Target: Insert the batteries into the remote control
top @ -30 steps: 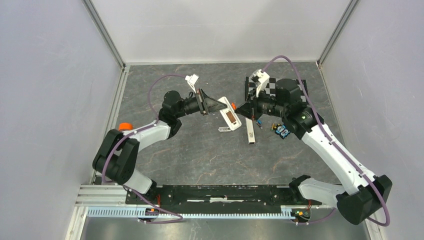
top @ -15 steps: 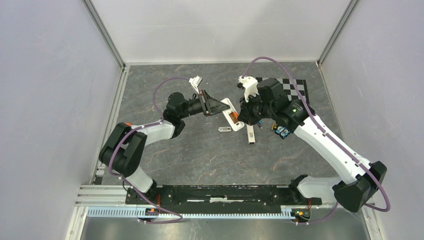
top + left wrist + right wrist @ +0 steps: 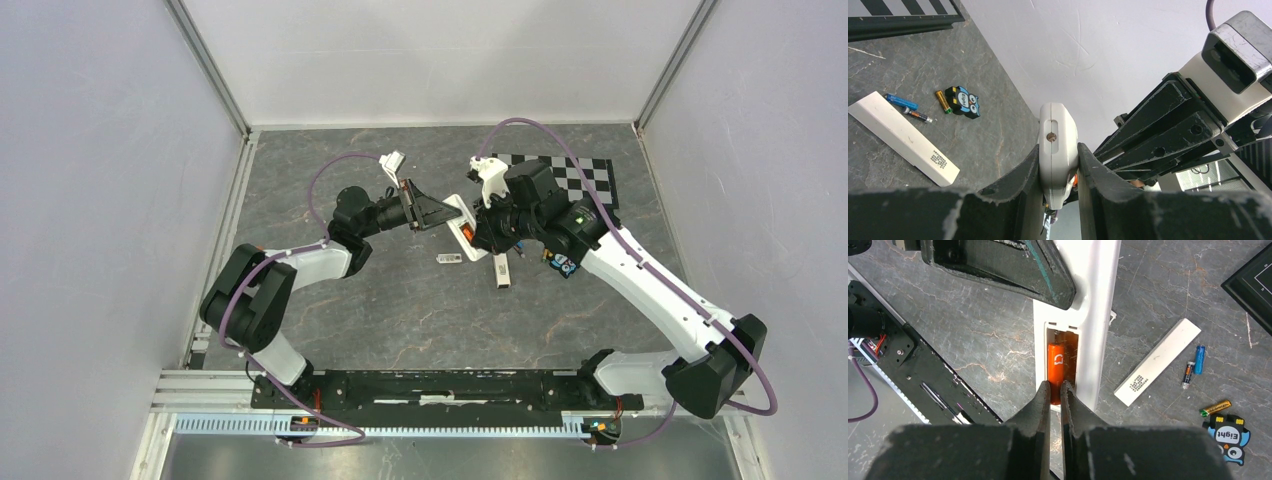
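Note:
My left gripper (image 3: 438, 212) is shut on the white remote control (image 3: 460, 208) and holds it on edge above the table; the left wrist view shows the remote (image 3: 1058, 135) clamped between both fingers. In the right wrist view the remote's (image 3: 1098, 315) battery recess is open and holds an orange battery (image 3: 1056, 365). My right gripper (image 3: 1055, 386) is shut, with its tips against that cell's near end. Loose on the table lie a blue battery (image 3: 1200, 359), a small dark one (image 3: 1188, 374) and a gold one (image 3: 1215, 408).
A slim white bar (image 3: 500, 268) lies right of centre, and a small white piece (image 3: 448, 258) lies left of it. An owl-shaped "Eight" item (image 3: 565, 264) sits by the loose cells. A checkerboard (image 3: 590, 170) lies at the back right.
My right gripper has moved down a little at the remote and now meets its recess. My left gripper has shifted slightly, still holding the remote.

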Action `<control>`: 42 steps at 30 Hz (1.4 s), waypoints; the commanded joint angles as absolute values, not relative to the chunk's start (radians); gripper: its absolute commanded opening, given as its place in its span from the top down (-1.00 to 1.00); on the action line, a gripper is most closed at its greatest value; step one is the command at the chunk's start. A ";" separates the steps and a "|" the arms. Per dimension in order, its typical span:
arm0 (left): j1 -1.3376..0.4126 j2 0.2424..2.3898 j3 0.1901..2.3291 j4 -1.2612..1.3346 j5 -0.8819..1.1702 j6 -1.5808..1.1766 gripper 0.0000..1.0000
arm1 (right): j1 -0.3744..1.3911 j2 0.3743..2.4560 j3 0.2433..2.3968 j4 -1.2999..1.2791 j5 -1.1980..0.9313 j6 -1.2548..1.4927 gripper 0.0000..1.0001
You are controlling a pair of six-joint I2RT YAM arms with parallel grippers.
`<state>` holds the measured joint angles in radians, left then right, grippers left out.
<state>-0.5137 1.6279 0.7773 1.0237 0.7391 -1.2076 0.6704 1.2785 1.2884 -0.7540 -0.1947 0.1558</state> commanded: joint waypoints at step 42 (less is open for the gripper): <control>-0.528 1.458 0.880 1.211 0.377 -1.659 0.96 | 0.656 0.918 1.084 0.044 0.145 0.801 -0.84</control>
<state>-0.5198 1.5162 0.8104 1.1767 0.4721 -1.5547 0.6552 0.8951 1.0801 -0.1730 0.1406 0.6739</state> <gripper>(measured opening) 0.338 0.906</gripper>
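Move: The remote's open battery bay, with the orange battery already in it and pinched by the right fingers, lies about 1 cm ahead and 2 cm left of the right hand. Of the left hand, which grips the remote, the bay is some 4 cm back and 2 cm right. On the table, roughly 22 cm below the right hand, the battery cover lies 5 cm ahead and 4 cm left, the white box 5 cm ahead and 8 cm right. Right fingers let go of the orange battery and rise 15 cm; left lifts the held remote about 10. ##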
